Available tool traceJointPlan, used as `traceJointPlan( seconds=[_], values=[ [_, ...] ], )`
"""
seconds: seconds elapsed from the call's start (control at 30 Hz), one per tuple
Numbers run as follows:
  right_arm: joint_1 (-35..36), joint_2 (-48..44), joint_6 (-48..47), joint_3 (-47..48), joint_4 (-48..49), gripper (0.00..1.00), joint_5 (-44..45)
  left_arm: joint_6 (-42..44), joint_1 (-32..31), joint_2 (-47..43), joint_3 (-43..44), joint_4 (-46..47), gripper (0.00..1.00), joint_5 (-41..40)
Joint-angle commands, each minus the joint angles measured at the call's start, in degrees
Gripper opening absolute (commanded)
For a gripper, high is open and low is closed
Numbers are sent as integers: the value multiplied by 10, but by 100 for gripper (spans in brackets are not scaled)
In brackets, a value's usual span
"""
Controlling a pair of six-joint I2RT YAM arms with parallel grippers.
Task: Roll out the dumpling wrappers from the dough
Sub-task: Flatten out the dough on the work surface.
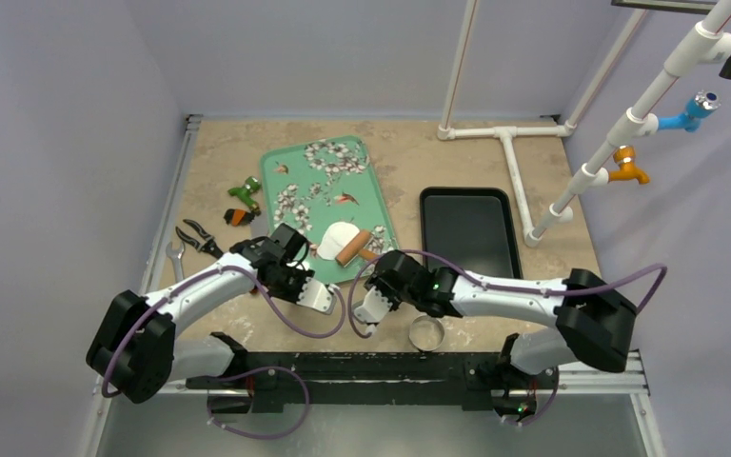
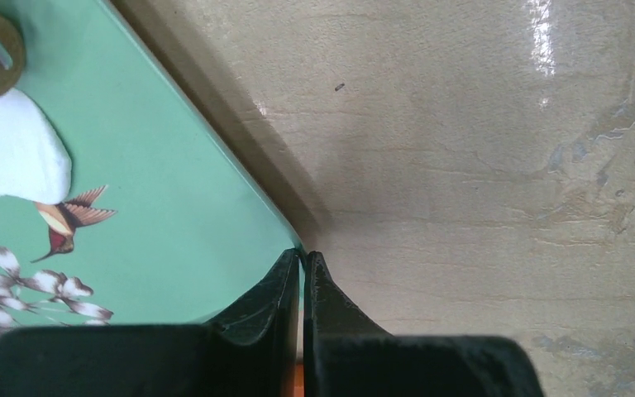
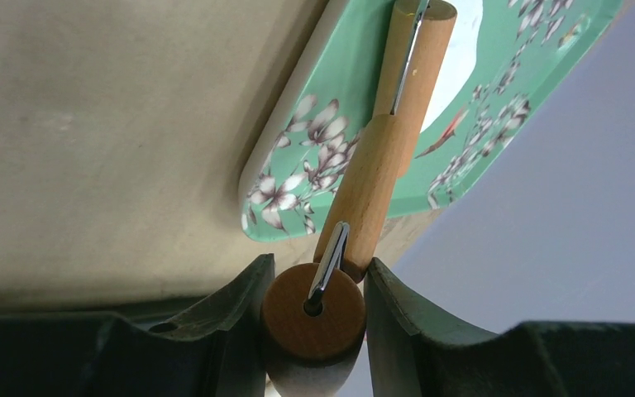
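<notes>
A flat white dumpling wrapper (image 1: 336, 235) of dough lies near the front of the green flowered tray (image 1: 328, 176). The roller of a wooden rolling pin (image 1: 354, 248) rests on its right edge. My right gripper (image 1: 375, 259) is shut on the pin's near end, and the wrist view shows its round wooden end (image 3: 312, 310) clamped between the fingers of my right gripper (image 3: 318, 269). My left gripper (image 2: 303, 255) is shut on the tray's thin rim (image 2: 293, 240), at its near left side (image 1: 295, 255). The wrapper (image 2: 8, 153) shows upper left there. No separate lump of dough is in view.
A black tray (image 1: 466, 228) sits right of the green one. A metal ring cutter (image 1: 426, 331) stands by the right arm. Pliers (image 1: 198, 238), a wrench (image 1: 175, 257) and green and orange toys (image 1: 244, 198) lie on the left. White pipes (image 1: 514, 171) stand at the back right.
</notes>
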Motion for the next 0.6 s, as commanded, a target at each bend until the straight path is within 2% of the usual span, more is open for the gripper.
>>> traceJointPlan(
  seconds=[0.0, 0.2, 0.37, 0.57],
  values=[
    [3, 50, -18, 14, -100, 0, -45, 17, -4, -1, -18, -8, 0, 32],
    [3, -65, 15, 24, -145, 0, -24, 19, -3, -2, -21, 1, 0, 34],
    [-6, -100, 5, 41, 13, 0, -12, 17, -4, 3, -18, -3, 0, 37],
    [-43, -18, -29, 61, 207, 0, -22, 10, -4, 3, -16, -12, 0, 40]
  ],
)
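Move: The dough, a flat white disc on the green tray, lies about 8 cm left of my right hand, 6 cm ahead and 6 cm below. The big roller of the tool I hold rests at its near right rim, some 5 cm left, 4 cm ahead and 4 cm below. The metal ring is about 9 cm right and 13 cm back, the black tray 18 cm right and 6 cm ahead. From my left hand the dough is 8 cm ahead and 12 cm right. I roll my right hand a short way further, about 1.5 cm forward-left over the dough, draw it back to the right by about 2 cm, then lift the roller clear, some 6 cm up, easing forward-left again as it rises and rolling the wrist about 10 degrees, left side up. My fingers keep the tool; my left hand stays pinching the green tray's near-left edge. ##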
